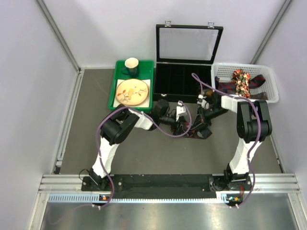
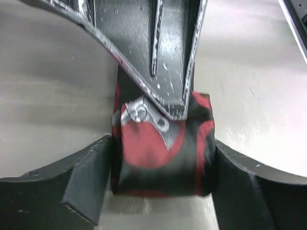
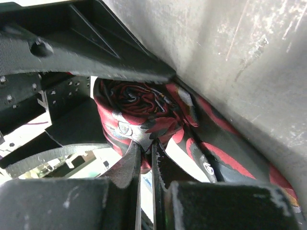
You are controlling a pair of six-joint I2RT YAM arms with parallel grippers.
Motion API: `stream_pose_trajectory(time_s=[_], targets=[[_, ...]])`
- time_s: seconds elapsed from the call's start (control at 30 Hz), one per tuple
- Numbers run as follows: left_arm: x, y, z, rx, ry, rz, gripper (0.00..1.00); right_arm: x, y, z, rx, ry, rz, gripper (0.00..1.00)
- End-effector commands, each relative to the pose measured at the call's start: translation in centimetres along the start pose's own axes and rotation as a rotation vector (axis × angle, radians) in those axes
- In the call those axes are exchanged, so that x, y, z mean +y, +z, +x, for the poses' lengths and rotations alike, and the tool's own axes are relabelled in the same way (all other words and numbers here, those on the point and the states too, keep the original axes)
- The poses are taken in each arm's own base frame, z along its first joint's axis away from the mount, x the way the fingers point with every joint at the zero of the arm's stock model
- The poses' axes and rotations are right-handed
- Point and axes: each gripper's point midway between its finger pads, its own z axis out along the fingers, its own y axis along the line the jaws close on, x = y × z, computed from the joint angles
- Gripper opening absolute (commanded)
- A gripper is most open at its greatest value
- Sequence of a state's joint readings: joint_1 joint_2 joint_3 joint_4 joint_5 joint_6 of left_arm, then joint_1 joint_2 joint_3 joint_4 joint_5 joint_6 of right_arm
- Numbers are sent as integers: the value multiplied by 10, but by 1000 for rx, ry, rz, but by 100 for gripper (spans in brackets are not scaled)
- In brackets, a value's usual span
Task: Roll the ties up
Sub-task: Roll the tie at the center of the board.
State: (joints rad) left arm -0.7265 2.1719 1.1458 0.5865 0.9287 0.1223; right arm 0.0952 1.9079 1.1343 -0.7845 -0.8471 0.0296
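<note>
A dark red and black tie with grey emblems (image 2: 158,158) is wound into a tight roll in the middle of the table (image 1: 193,133). My left gripper (image 2: 162,160) grips the roll by its two sides, with a finger pressed on each side. My right gripper (image 3: 146,146) is shut on a fold of the roll's outer layer (image 3: 139,103); its fingers (image 2: 158,57) come down onto the roll's top in the left wrist view. The tie's loose tail (image 3: 225,158) runs off beside the roll. Both grippers meet at table centre (image 1: 184,127) (image 1: 199,125).
A white basket (image 1: 268,76) at the back right holds a red-orange floral tie (image 1: 240,79) and a dark striped tie (image 1: 259,81). An open black compartment box (image 1: 182,74) stands behind the grippers. A green tray (image 1: 115,91) holds a plate and mug.
</note>
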Motion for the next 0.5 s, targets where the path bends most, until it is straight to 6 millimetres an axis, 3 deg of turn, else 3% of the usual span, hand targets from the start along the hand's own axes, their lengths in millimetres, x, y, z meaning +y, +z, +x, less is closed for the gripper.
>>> stream_pose_trajectory(time_s=[0.0,0.13,0.17,0.23,0.3,0.33,0.47], targets=[[-3,15,-17,-56,27,47,75,-55,-1,-5,-9,-67,263,0],[3,15,-1,13,34,18,56,-48,-1,-6,-10,-84,226,0],[3,13,4,51,27,7,46,-41,-1,-8,-16,-93,200,0],[4,1,23,182,39,-33,43,-30,-4,-11,-19,-105,149,1],[4,-12,29,261,57,-72,38,-21,-10,-19,-39,-110,124,13],[0,-26,49,367,31,-86,38,-14,-13,-22,-50,-116,90,17],[-6,-57,73,546,4,-149,35,14,-26,-31,-75,-146,12,33]])
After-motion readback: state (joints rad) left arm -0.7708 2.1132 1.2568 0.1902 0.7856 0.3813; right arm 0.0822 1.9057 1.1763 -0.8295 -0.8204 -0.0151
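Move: The tie roll sits between the left hand's open fingers, its middle about 2 cm to the right of that hand and 1 cm lower; from the right hand, which still pinches its edge, it is about 3 cm left and 1 cm below. The tie's loose end lies some 4 cm right of the right hand, 3 cm back and 4 cm lower. The black case is centred roughly 21 cm ahead of the right hand and 5 cm to its left. Left hand shifts right 1 cm, pinches the roll and returns, dipping about 10 degrees; right fingers let go. ##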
